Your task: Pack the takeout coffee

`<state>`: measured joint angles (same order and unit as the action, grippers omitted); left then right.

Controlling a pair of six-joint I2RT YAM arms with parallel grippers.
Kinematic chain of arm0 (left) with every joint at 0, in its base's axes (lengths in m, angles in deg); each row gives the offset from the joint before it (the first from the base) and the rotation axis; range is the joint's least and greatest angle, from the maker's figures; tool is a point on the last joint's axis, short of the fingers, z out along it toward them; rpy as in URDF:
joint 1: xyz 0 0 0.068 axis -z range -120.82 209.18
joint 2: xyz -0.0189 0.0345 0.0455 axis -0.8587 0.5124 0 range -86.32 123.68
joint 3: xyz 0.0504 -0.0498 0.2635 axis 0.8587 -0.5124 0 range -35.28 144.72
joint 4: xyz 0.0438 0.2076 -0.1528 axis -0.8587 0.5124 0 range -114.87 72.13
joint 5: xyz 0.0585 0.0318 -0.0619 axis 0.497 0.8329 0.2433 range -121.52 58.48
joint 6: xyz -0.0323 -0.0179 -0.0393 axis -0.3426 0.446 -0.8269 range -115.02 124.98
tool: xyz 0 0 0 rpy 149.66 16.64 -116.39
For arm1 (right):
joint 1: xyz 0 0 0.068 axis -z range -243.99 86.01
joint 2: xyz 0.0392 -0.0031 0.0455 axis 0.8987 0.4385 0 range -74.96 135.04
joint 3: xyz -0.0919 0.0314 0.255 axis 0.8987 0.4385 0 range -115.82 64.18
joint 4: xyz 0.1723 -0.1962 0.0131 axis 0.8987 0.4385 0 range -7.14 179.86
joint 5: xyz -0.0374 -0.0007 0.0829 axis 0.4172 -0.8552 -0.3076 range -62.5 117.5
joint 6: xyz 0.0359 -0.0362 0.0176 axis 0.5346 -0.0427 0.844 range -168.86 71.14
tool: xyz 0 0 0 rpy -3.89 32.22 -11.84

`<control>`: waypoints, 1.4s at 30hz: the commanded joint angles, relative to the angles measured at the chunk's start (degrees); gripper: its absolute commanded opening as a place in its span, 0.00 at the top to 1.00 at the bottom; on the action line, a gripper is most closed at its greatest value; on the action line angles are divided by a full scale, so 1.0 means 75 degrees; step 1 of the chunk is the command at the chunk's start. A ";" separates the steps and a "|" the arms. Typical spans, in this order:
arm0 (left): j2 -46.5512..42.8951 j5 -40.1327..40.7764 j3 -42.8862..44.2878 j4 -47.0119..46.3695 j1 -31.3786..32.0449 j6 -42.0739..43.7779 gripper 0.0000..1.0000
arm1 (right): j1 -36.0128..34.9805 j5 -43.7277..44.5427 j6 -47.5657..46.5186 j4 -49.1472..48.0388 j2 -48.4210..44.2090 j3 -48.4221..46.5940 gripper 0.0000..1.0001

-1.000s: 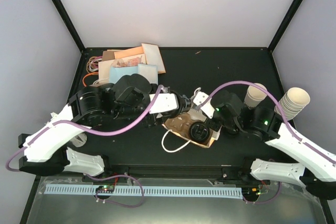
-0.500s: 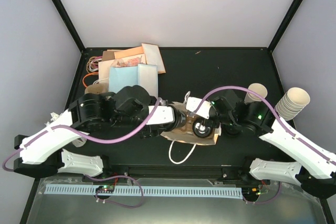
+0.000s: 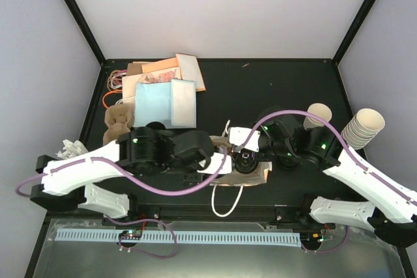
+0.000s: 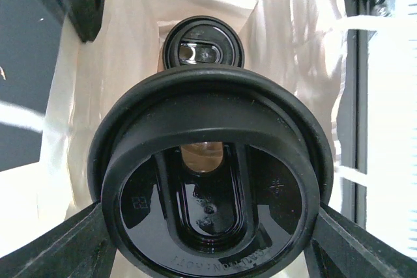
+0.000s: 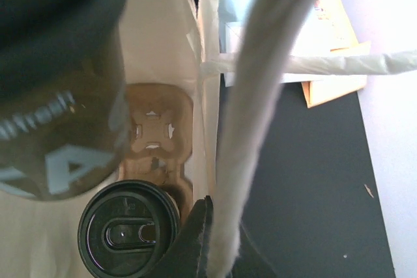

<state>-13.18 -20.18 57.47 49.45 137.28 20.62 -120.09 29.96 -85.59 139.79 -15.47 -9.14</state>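
Note:
The takeout coffee (image 4: 208,187) fills the left wrist view lid-on, a round black lid between the two fingers of my left gripper (image 4: 210,242), which is shut on the cup. It hangs at the mouth of the white paper bag (image 4: 287,43). Its lettered side shows blurred in the right wrist view (image 5: 58,96). Deeper in the bag a second lidded cup (image 5: 128,229) sits in a brown cardboard carrier (image 5: 156,128). My right gripper (image 5: 212,239) is shut on the bag's wall beside the white handle (image 5: 260,96). In the top view both grippers meet at the bag (image 3: 260,175).
A stack of lidless cream cups (image 3: 363,127) and a single cup (image 3: 317,116) stand at the right. Papers and a blue sheet (image 3: 166,103) lie at the back left, with a cardboard carrier (image 3: 120,122) and crumpled white paper (image 3: 68,148) nearer.
My left arm has swung toward the near edge and to the right, bringing the cup to the bag's mouth. The right gripper has pulled the bag's edge slightly left.

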 commanded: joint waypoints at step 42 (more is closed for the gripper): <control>0.1958 0.3964 -0.1435 0.0004 0.1457 -0.1854 0.46 | -0.0592 -0.0938 -0.0915 -0.0916 -0.2422 0.1571 0.99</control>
<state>2.04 8.30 48.16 51.02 148.30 7.33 -123.10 23.42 -89.92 134.41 -31.87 1.66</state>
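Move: The left hand holds a lidded coffee at the bag's mouth. The free carrier pocket lies roughly 23 cm below it, about 3 cm ahead and 3 cm to its right. The packed cup stands some 11 cm to the left hand's right, 2 cm ahead and 19 cm down. The gripped bag rim is about 7 cm ahead, 8 cm right and 1 cm down. From the right hand, already on that rim, the pocket is about 5 cm back, 5 cm left and 21 cm down. Bring the left gripper down about 9 cm into the bag with the coffee still pinched, edging a little forward. Swing its fingers some 30 degrees, from pointing down and right to pointing down and forward, to line the cup up with the free pocket beside the packed cup. Keep the right fingers shut on the far rim and draw it back about 5 cm towards the robot, drifting slightly right. ##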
